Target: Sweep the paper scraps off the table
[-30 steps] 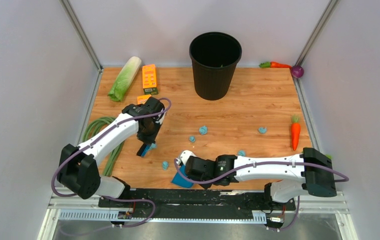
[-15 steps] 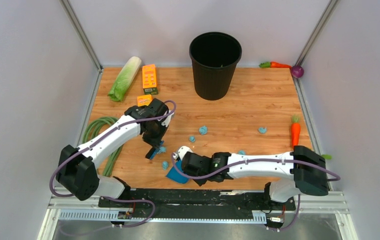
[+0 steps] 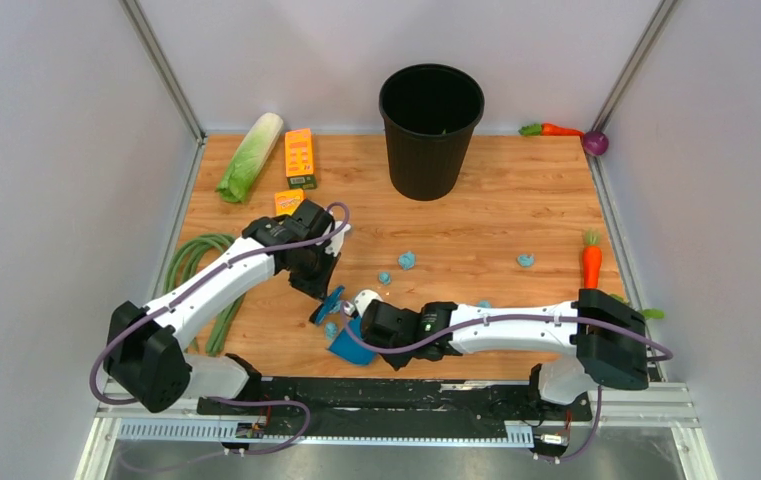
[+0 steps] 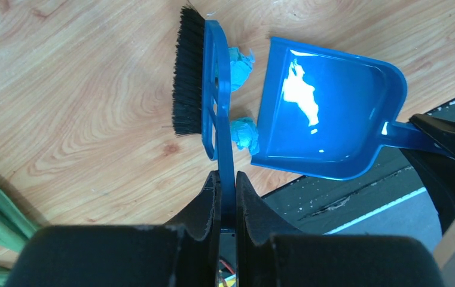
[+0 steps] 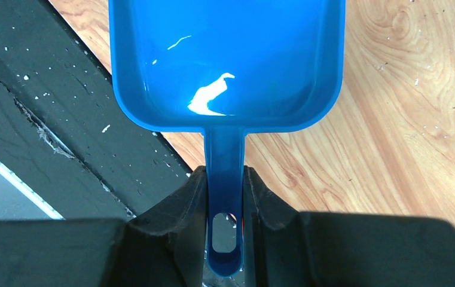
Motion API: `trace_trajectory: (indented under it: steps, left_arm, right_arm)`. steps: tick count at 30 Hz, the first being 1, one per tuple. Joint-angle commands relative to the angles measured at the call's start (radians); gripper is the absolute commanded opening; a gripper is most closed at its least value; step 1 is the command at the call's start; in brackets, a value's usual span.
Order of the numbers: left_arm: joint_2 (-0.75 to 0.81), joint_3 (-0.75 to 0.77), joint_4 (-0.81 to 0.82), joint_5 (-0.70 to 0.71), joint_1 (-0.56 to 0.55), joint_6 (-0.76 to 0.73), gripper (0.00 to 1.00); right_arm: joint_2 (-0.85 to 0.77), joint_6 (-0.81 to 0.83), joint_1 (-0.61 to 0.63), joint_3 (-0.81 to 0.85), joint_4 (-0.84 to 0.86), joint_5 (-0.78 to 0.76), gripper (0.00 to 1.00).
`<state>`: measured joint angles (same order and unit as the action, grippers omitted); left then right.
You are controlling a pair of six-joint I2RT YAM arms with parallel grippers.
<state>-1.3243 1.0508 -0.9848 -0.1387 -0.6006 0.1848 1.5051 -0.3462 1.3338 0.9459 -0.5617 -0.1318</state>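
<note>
My left gripper (image 3: 318, 287) (image 4: 226, 179) is shut on the handle of the blue hand brush (image 3: 328, 303) (image 4: 219, 89), black bristles facing away from the blue dustpan (image 3: 346, 346) (image 4: 326, 113). Two teal paper scraps (image 4: 244, 133) (image 4: 240, 60) sit between the brush back and the pan's open lip. My right gripper (image 3: 366, 325) (image 5: 225, 173) is shut on the dustpan handle (image 5: 225, 155); the pan (image 5: 225, 60) holds nothing. More scraps lie on the table (image 3: 516, 200): one in the middle (image 3: 407, 260), one (image 3: 384, 277), one at the right (image 3: 525, 260), one by my right arm (image 3: 483, 304).
A black bin (image 3: 431, 130) stands at the back. A cabbage (image 3: 249, 157), two orange boxes (image 3: 299, 157) (image 3: 287, 200) and a green hose (image 3: 201, 270) are at the left. A carrot (image 3: 591, 268) lies at the right. A black strip (image 3: 396, 395) runs along the near edge.
My left gripper carried the brush right and nearer, up to the dustpan, with a scrap pushed along. My right gripper shifted the dustpan slightly left toward the brush.
</note>
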Motion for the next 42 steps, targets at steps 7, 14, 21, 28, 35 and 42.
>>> trace_trajectory:
  steps: [7,14,21,28,35,42]
  left_arm:
    - [0.050,-0.058,-0.008,-0.124,-0.008,0.064,0.00]
    - [0.066,-0.071,-0.012,-0.133,-0.011,0.077,0.00]
    - [0.085,-0.061,-0.025,-0.142,-0.010,0.097,0.00]
    - [0.114,-0.043,-0.040,-0.180,-0.010,0.134,0.00]
    - [0.143,-0.022,-0.060,-0.211,-0.010,0.165,0.00]
    - [0.151,0.034,-0.103,-0.199,-0.011,0.179,0.00]
  right_arm:
    - [0.043,-0.008,-0.008,0.031,0.046,0.001,0.00]
    - [0.069,-0.014,-0.016,0.044,0.049,0.000,0.00]
    - [0.076,-0.019,-0.019,0.045,0.052,-0.011,0.00]
    - [0.055,-0.037,-0.021,0.027,0.080,-0.043,0.00]
    - [0.018,-0.051,-0.021,-0.022,0.137,-0.071,0.00]
    - [-0.013,-0.065,-0.021,-0.050,0.164,-0.091,0.00]
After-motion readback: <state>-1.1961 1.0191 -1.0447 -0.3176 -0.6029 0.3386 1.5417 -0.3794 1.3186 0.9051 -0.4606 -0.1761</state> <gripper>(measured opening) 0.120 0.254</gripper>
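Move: The dustpan the brush is heading for lies about 7 cm back and 5 cm to the right of the left hand, some 9 cm below it. Of the two paper scraps before its lip, the far scrap is level with the hand and 2 cm right, the near scrap 5 cm back and 1 cm right. From the right hand, which holds the handle, the dustpan is about 3 cm ahead, 6 cm left and 4 cm lower. With the brush still gripped, the left hand pushes both scraps over the lip into the dustpan, drawing back about 4 cm, rising 2.5 cm and easing slightly right while its fingertips tilt some 10 degrees right and back. The right hand keeps the handle, first lowering the dustpan 1.5 cm, then nudging it about 1 cm forward. ##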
